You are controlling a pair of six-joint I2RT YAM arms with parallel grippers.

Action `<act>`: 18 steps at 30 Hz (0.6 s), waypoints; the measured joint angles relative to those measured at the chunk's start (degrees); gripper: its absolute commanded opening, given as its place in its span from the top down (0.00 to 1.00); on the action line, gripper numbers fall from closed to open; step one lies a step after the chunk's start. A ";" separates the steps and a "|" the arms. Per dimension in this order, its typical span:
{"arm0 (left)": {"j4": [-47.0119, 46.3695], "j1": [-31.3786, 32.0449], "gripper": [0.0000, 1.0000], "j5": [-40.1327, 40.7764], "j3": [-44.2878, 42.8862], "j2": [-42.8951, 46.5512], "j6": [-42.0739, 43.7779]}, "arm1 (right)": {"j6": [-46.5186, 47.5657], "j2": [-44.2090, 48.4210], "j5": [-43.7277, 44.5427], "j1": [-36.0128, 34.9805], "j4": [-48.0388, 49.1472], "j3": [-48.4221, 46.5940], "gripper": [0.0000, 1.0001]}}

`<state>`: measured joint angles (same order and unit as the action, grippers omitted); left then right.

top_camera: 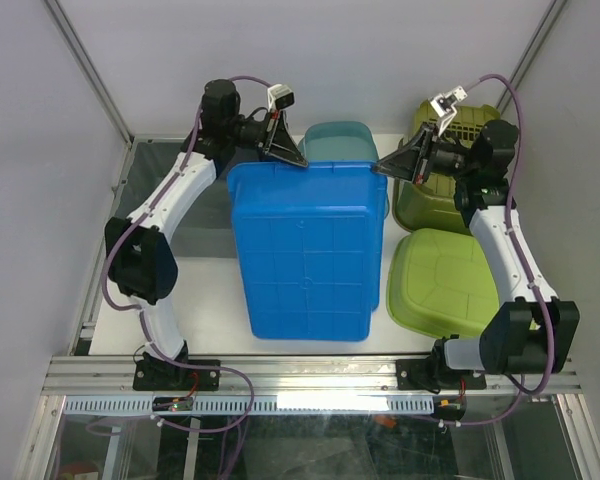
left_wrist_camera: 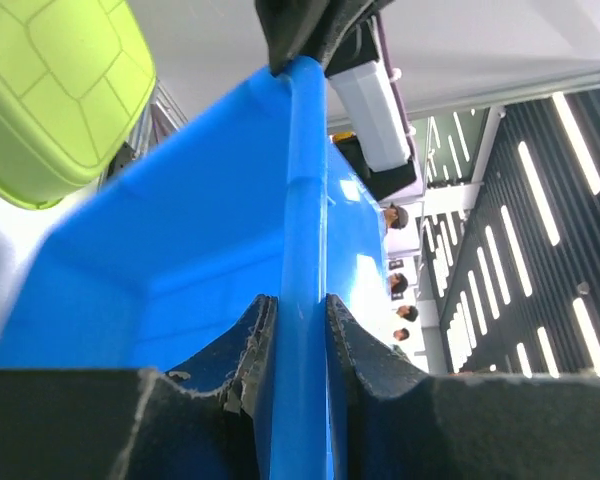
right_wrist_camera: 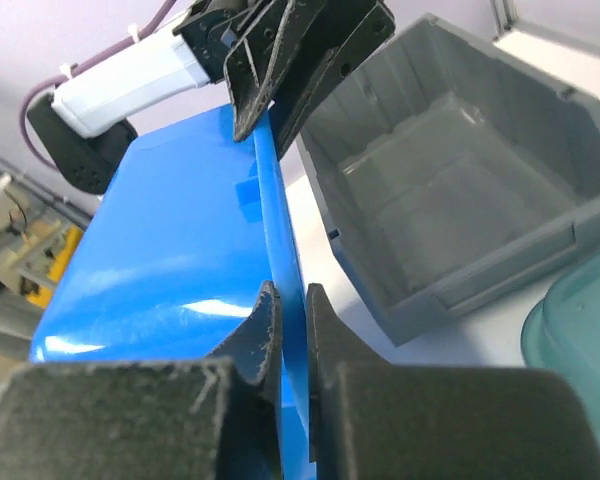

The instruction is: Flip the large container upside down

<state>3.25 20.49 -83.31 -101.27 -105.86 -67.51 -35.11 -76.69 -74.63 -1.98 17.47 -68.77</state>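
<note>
The large blue container lies in the middle of the table with its ribbed underside facing up toward the top camera. Its far rim is raised between the two arms. My left gripper is slightly open around that rim at the far left corner, and in the left wrist view the blue rim runs straight between the slightly open fingers of the left gripper. My right gripper is shut on the same rim at the far right corner, and the right wrist view shows the right gripper pinching the thin blue edge.
A teal tub stands just behind the blue container. A dark green basket sits at the back right, with a lime green upturned tub in front of it. A grey bin lies on the white table beside the blue rim.
</note>
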 measured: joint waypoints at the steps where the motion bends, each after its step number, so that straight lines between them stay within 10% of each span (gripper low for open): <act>1: 0.20 0.00 0.58 0.00 0.11 -0.79 0.81 | -0.31 -0.09 0.52 0.15 -1.25 0.37 1.00; 5: 1.79 -0.48 0.02 6.21 1.01 -3.74 2.69 | -2.05 -1.86 2.95 1.90 -8.66 2.27 1.00; 18: 22.25 -10.21 0.01 32.83 -0.74 5.55 22.51 | 4.28 -8.68 16.48 5.88 -31.39 2.69 1.00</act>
<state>25.50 10.28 -50.48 -102.02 -100.31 -44.99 -30.83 -85.36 -58.15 3.90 -13.91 -66.08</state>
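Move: Between the two hands hangs the blue container, both already gripping its high rim; its middle lies about 8 cm back and 13 cm below them, level sideways with the left hand and 11 cm left of the right. From the left hand, the grey bin is some 11 cm ahead, 25 cm left and 28 cm down. From the right hand, the teal container lies about 16 cm ahead, the olive container 14 cm ahead and 24 cm right, the green container 8 cm back and 24 cm right, all roughly 30 cm lower. Opening wide, the left hand releases the blue container's rim as it goes forward and slightly down, then swings left, clear of the rim, turning counter-clockwise. The right hand keeps its pinch on the rim and lowers it about 14 cm, drifting forward and right while its wrist rolls forward some 40 degrees and turns clockwise. ##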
